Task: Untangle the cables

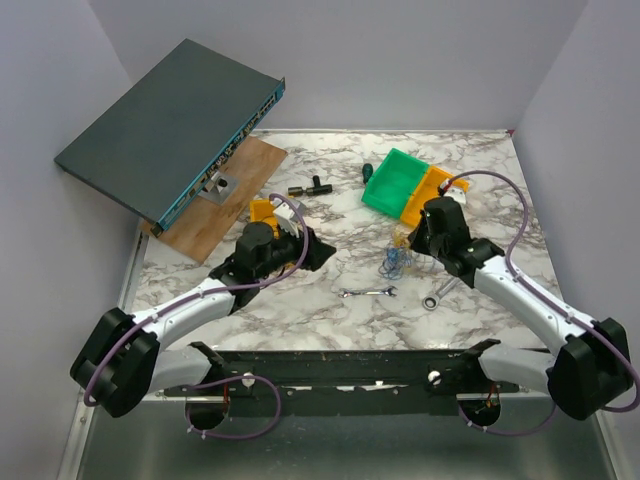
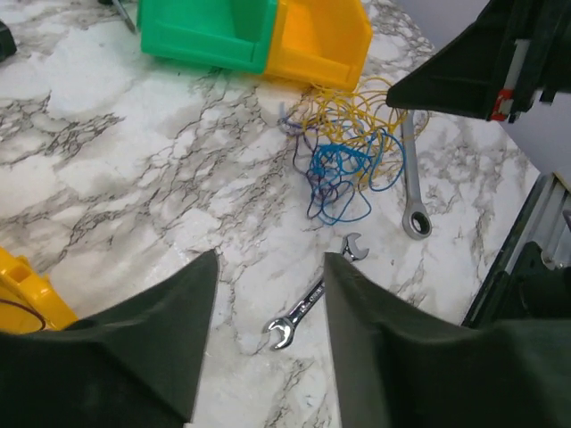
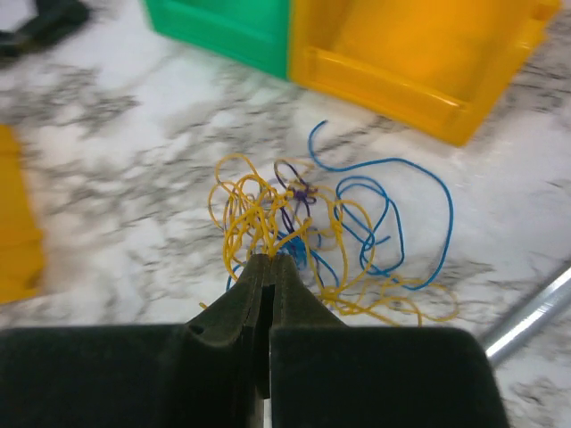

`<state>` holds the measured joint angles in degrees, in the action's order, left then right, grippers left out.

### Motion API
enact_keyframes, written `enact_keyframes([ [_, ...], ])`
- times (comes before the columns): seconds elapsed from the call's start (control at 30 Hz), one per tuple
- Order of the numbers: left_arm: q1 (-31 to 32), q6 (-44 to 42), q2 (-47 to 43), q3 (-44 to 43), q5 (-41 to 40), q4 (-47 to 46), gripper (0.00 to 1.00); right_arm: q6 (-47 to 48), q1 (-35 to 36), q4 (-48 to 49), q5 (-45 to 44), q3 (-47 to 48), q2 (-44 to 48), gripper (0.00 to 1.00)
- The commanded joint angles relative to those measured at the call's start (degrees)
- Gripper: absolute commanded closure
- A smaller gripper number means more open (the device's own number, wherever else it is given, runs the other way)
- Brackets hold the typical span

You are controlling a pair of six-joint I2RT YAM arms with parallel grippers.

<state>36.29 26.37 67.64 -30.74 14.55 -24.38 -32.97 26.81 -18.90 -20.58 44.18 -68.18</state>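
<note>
The cables (image 1: 396, 258) are a small tangle of thin yellow, blue and purple loops hanging from my right gripper above the marble table, in front of the bins. In the right wrist view my right gripper (image 3: 270, 260) is shut, with yellow strands of the cables (image 3: 330, 223) pinched at its tips. The blue loops spread out to the right of them. My left gripper (image 2: 270, 259) is open with nothing between its fingers. It hovers over bare marble, short of the cables (image 2: 343, 152). From above, the left gripper (image 1: 325, 250) sits left of the tangle and the right gripper (image 1: 415, 245) at its right edge.
A small silver wrench (image 1: 367, 292) lies near the tangle, and a ratchet wrench (image 1: 440, 292) lies by the right arm. A green bin (image 1: 393, 180) and a yellow bin (image 1: 428, 195) stand behind. A network switch (image 1: 170, 125) rests on a wooden board (image 1: 225, 200) at the back left.
</note>
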Motion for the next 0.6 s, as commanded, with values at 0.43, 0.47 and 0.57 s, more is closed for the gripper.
enact_keyframes([
  [0.43,0.6,0.8,0.1,1.5,13.3,-12.6,0.08,-10.2,0.8,10.3,41.9,7.9,1.8,0.99],
  [0.47,0.7,0.7,0.1,1.5,13.2,-12.6,0.08,-10.2,0.9,10.4,42.4,7.9,1.8,0.99],
  [0.57,0.6,0.7,0.5,1.1,12.7,-11.8,0.08,-10.3,1.3,10.7,44.0,7.9,1.5,0.99],
])
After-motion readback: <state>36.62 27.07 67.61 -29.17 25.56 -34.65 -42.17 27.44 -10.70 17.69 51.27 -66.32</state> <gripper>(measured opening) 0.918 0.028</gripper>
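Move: The cables' tangle, still pinched by its yellow strands, spreads with its middle about 2 cm left of the right hand and 6 below, level fore and aft. The small wrench lies some 11 cm left of that hand, 6 nearer the base and 12 below; the right-hand yellow bin is 18 farther out and 6 right, some 10 lower. From the left hand, the tangle lies about 20 cm right, 6 ahead and 11 below. The tangle, kept pinched in the shut right fingers, is swept about 13 cm left and raised 10 towards the left gripper, quickly at first, then easing as the hand draws slightly back. The right wrist rolls its left side up and swings counter-clockwise, some 40 degrees altogether. Meanwhile the left hand rises about 3 cm, edging back and right, and its half-open fingers spread nearly fully. ##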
